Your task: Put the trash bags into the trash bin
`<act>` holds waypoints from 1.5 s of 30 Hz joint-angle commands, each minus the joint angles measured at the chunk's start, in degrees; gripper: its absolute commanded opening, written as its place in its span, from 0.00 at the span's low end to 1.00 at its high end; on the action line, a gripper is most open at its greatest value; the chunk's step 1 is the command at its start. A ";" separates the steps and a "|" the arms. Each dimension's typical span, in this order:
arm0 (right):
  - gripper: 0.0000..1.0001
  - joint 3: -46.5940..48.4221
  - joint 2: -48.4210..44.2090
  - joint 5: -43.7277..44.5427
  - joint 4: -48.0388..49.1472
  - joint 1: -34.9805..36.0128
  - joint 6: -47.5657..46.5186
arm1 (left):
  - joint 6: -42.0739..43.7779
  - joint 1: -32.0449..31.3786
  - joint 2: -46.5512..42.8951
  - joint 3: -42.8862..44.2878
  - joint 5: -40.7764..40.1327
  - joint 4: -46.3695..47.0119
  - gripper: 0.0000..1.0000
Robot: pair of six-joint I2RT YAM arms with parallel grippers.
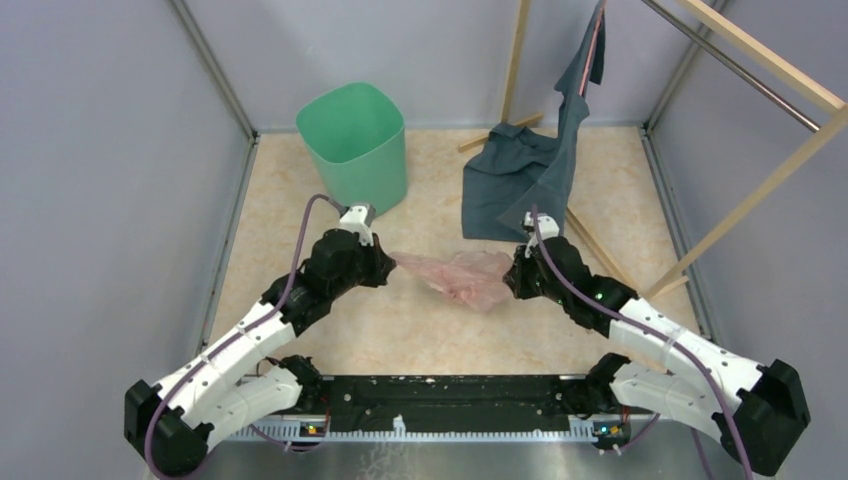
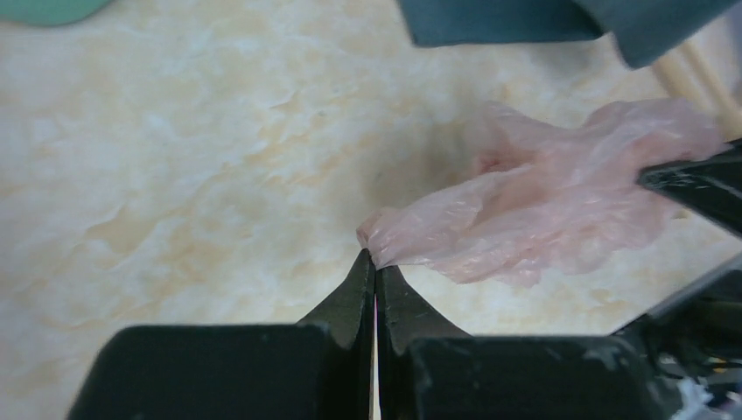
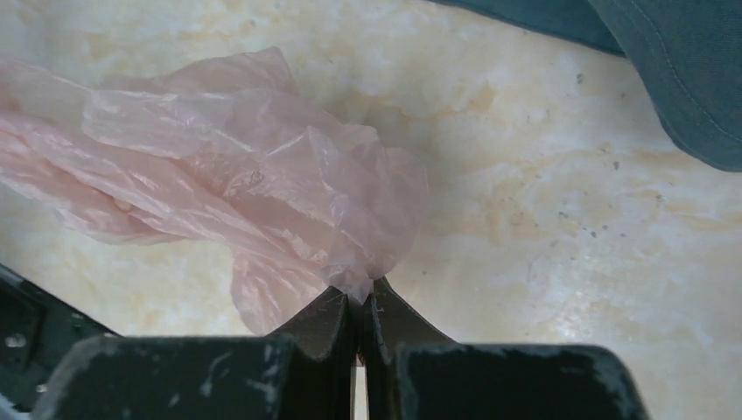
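Observation:
The pale-pink trash bag [image 1: 460, 275] stretches crumpled between both arms, just above the marbled table. My left gripper [image 2: 375, 260] is shut on the bag's [image 2: 542, 210] left corner. At the bag's [image 3: 219, 166] right end, my right gripper [image 3: 360, 296] is shut on a pinch of film. In the top view the left gripper [image 1: 390, 262] and the right gripper [image 1: 512, 272] face each other across the bag. The mint-green trash bin [image 1: 355, 140] stands upright at the back left, behind the left arm and apart from the bag.
A dark blue-grey garment [image 1: 530, 170] hangs from a wooden rack [image 1: 740, 190] at the back right, its lower part lying on the table close behind the right gripper. Grey walls enclose the table on three sides.

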 commanded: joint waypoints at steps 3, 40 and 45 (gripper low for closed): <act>0.00 4.85 3.03 4.64 -4.42 0.65 -6.83 | 5.98 0.04 0.37 4.46 -8.77 -13.29 0.00; 0.82 10.72 4.80 -20.06 5.29 0.63 0.79 | 1.18 -0.08 0.65 16.84 11.95 -9.79 0.00; 0.81 10.05 3.26 -26.67 9.42 1.65 -0.06 | -5.72 -3.05 3.58 16.01 8.93 -7.44 0.00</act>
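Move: I already pinch the pink trash bag by both ends. Its middle hangs about 12 cm to the right of my left hand, 3 cm back and 6 cm lower. From my right hand, it lies about 11 cm to the left, level fore and aft and roughly 4 cm lower. The green trash bin stands some 22 cm ahead of my left hand and 7 cm to its left; the blue-grey cloth lies about 19 cm straight ahead of my right hand, some 10 cm lower. Keeping its pinch on the bag, my left hand dips a little and goes left, then whips the bag upward by almost 20 cm, fingertips tilting up, before swinging back down about 10 cm and rightward. Meanwhile my right hand opens wide to let go of its end, then rises about 7 cm and moves as far left, turning counter-clockwise. ##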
